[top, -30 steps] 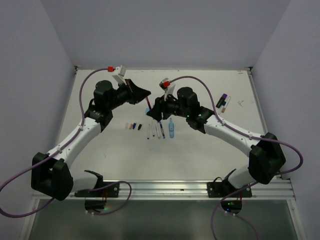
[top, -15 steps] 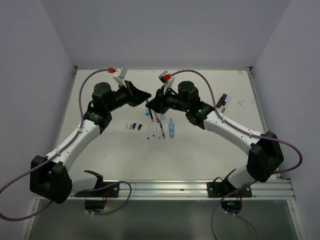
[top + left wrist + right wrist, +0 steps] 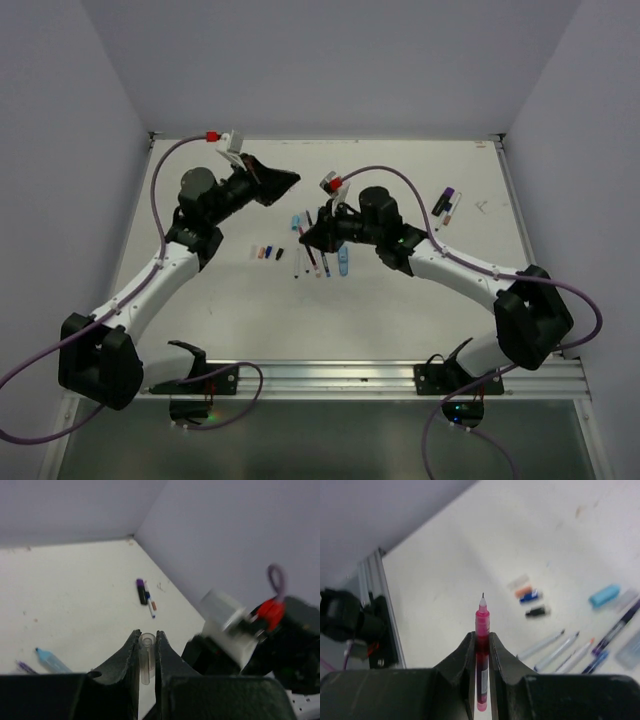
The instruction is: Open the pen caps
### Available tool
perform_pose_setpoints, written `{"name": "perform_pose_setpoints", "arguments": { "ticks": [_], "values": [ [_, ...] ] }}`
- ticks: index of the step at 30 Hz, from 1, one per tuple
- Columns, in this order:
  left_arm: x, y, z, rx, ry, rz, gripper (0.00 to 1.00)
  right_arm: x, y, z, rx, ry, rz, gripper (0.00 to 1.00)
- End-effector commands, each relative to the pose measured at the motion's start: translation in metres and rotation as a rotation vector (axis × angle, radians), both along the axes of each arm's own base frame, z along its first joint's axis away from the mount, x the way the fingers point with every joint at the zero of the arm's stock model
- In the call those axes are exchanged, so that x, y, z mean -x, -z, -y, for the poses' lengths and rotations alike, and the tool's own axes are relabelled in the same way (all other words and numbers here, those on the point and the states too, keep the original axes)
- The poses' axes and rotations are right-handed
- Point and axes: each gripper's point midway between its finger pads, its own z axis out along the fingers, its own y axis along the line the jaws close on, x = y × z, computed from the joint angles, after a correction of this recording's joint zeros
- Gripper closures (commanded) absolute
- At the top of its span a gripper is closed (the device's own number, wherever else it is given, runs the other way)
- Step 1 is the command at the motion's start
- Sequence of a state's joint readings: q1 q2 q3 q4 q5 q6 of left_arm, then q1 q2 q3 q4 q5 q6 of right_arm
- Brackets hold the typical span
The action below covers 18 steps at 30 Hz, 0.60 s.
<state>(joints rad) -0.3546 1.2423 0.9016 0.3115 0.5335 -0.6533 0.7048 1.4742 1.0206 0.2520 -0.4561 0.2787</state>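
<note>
My left gripper (image 3: 293, 179) is raised over the back of the table and is shut on a clear pen cap (image 3: 145, 652), which stands upright between its fingers. To its right and nearer, my right gripper (image 3: 304, 236) is shut on a red pen (image 3: 482, 630). The pen's fine tip is bare and points away from the wrist. Four loose pen caps, white (image 3: 518, 581), orange (image 3: 523, 590), blue (image 3: 529, 598) and black (image 3: 536, 612), lie in a row on the table (image 3: 220, 300). Several uncapped pens (image 3: 315, 262) lie below the right gripper.
A light-blue cap (image 3: 297, 220) lies between the two grippers, and a light-blue pen (image 3: 343, 262) lies beside the uncapped ones. A purple-capped black marker (image 3: 444, 199) and a white pen (image 3: 452, 208) lie at the back right. Walls close in the table on three sides.
The right gripper closed on the red pen held between the two grippers. The arms then drew apart: the left went back and left with the clear cap, the right came nearer with the bare pen.
</note>
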Motion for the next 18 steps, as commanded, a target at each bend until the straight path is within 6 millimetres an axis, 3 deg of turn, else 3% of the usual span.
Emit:
{"name": "perform_pose_setpoints", "arguments": {
  "ticks": [1, 5, 8, 10, 11, 12, 14, 15, 18],
  "values": [
    [0.001, -0.139, -0.029, 0.204, -0.149, 0.436, 1.00, 0.056, 0.092, 0.016, 0.189, -0.137, -0.236, 1.00],
    [0.004, -0.175, -0.039, 0.261, -0.200, 0.535, 1.00, 0.075, 0.113, 0.019, 0.220, -0.180, -0.282, 1.00],
    [0.001, -0.188, -0.041, 0.264, -0.222, 0.567, 1.00, 0.080, 0.122, 0.022, 0.236, -0.175, -0.298, 1.00],
    [-0.011, -0.175, -0.039, 0.219, -0.238, 0.511, 1.00, 0.075, 0.120, 0.024, 0.250, -0.146, -0.297, 1.00],
    [-0.016, -0.172, -0.040, 0.189, -0.248, 0.508, 1.00, 0.064, 0.121, 0.028, 0.273, -0.087, -0.282, 1.00],
    [-0.027, -0.149, -0.037, 0.135, -0.253, 0.431, 1.00, 0.057, 0.120, 0.030, 0.288, -0.055, -0.275, 1.00],
    [-0.040, -0.128, -0.038, 0.053, -0.278, 0.366, 1.00, 0.033, 0.113, 0.035, 0.307, 0.023, -0.269, 1.00],
    [-0.050, -0.096, -0.037, -0.018, -0.277, 0.261, 1.00, 0.024, 0.111, 0.038, 0.311, 0.053, -0.274, 1.00],
    [-0.066, -0.034, -0.043, -0.196, -0.294, 0.094, 1.00, -0.016, 0.101, 0.049, 0.331, 0.183, -0.297, 1.00]
  ]
}}
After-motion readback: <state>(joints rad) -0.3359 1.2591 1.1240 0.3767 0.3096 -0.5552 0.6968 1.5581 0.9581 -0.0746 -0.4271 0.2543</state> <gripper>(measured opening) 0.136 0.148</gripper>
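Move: From the right hand, still holding the red pen, the dark blue pen in the row on the table lies about 6 cm ahead, 5 cm right and 23 cm below; the white pen is some 3 cm to the left of it, the blue highlighter body 5 cm to its right, level with it. From the left hand, holding the clear cap, the loose blue cap lies roughly 14 cm ahead, 3 cm left and 29 cm down; the black cap is about 4 ahead and 6 left. With pen and cap already parted, the right hand keeps its grip on the red pen and drops about 14 cm towards the pen row, drawing back some 7 cm before returning forward about half that, drifting right and tipping its fingers down. The left hand keeps the clear cap pinched and swings up about 16 cm, then sinks back some 5 cm as it eases forward and left, its fingers tilted up and turned counter-clockwise. ##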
